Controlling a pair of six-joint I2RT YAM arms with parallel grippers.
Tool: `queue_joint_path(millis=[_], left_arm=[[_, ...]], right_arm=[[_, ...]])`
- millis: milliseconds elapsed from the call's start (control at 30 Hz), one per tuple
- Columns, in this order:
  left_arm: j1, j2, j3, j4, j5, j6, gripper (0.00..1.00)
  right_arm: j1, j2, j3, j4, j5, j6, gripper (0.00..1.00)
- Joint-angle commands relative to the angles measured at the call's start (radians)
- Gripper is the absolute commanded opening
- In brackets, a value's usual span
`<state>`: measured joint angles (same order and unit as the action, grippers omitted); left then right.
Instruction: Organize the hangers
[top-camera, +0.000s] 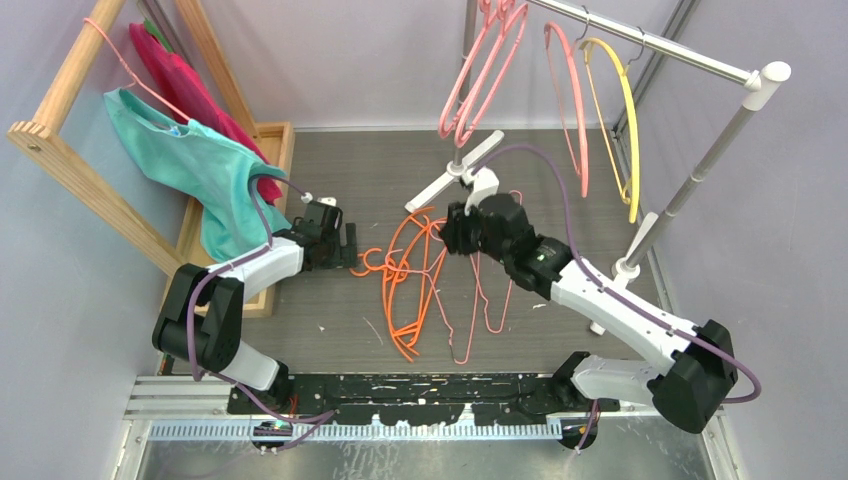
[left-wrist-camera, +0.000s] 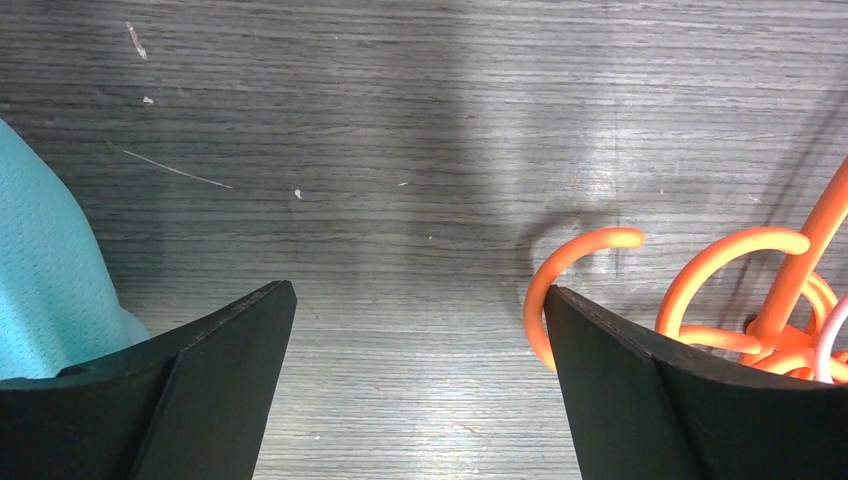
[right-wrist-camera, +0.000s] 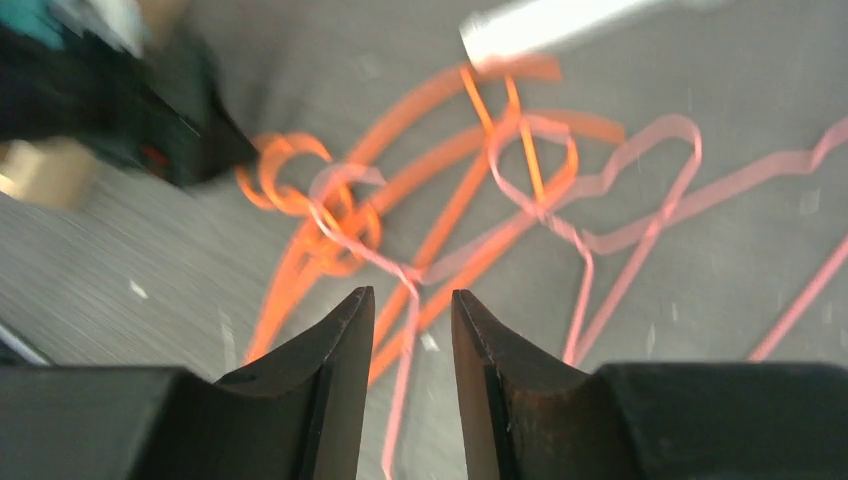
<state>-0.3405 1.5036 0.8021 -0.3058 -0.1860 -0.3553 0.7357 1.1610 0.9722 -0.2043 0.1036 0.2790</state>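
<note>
A tangle of orange hangers (top-camera: 405, 290) and thin pink hangers (top-camera: 480, 300) lies on the grey table. More pink hangers (top-camera: 480, 80) and a yellow one (top-camera: 622, 120) hang from the metal rail (top-camera: 650, 42). My right gripper (top-camera: 447, 232) hovers over the top of the tangle. In the right wrist view its jaws (right-wrist-camera: 411, 294) stand narrowly open, with a pink hanger wire (right-wrist-camera: 408, 330) running through the gap below them and touching neither. My left gripper (left-wrist-camera: 419, 288) is wide open and low over the table, an orange hook (left-wrist-camera: 570, 255) by its right finger.
A wooden rack (top-camera: 70, 150) at the left carries teal cloth (top-camera: 190, 160) on a thin pink hanger, and red cloth (top-camera: 185, 80). The rail's white foot (top-camera: 460, 165) lies just behind the tangle. Its slanted post (top-camera: 700, 170) stands at the right.
</note>
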Motion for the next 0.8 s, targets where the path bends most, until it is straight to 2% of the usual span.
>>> queue_joint_path(millis=[0,333,600,767], left_arm=[[-0.002,0.002,0.033,0.009,-0.001,-0.004,0.98],[-0.002,-0.001,0.032,0.007,-0.001,-0.005,0.98],[-0.002,-0.008,0.027,0.008,-0.003,-0.005,0.98],[-0.003,-0.013,0.023,0.009,-0.003,-0.006,0.98]], right_arm=[[-0.004,-0.052,-0.141,-0.047,0.071,0.076,0.4],[-0.004,0.076,-0.277,-0.029,0.123,0.125,0.38],[-0.004,0.111,-0.336,-0.001,0.218,0.167,0.37],[-0.005,0.141,-0.362,0.024,0.22,0.182,0.38]])
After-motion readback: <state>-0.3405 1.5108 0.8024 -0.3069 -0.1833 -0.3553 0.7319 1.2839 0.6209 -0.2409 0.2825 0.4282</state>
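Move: Aimed at are the crossing wires of the two pink hangers lying on the table, about 5 cm back and 8 cm to the right of the empty right hand and some 22 cm below it. Also on the table, the orange hangers lie about 4 cm back and 5 cm to that hand's left; the rack's white foot is some 20 cm ahead and 3 cm to its right. From the left hand, the crossing is roughly 28 cm right and 6 cm back, slightly lower. Dropping quickly at first, then easing off, the right hand goes down about 19 cm towards the crossing pink wires, drifting some 8 cm right, away from the orange hangers, and a little back. Its wrist tips the fingers some 30 degrees further down and turns clockwise; the fingers keep their partly open gap, no touch on the wires visible. ##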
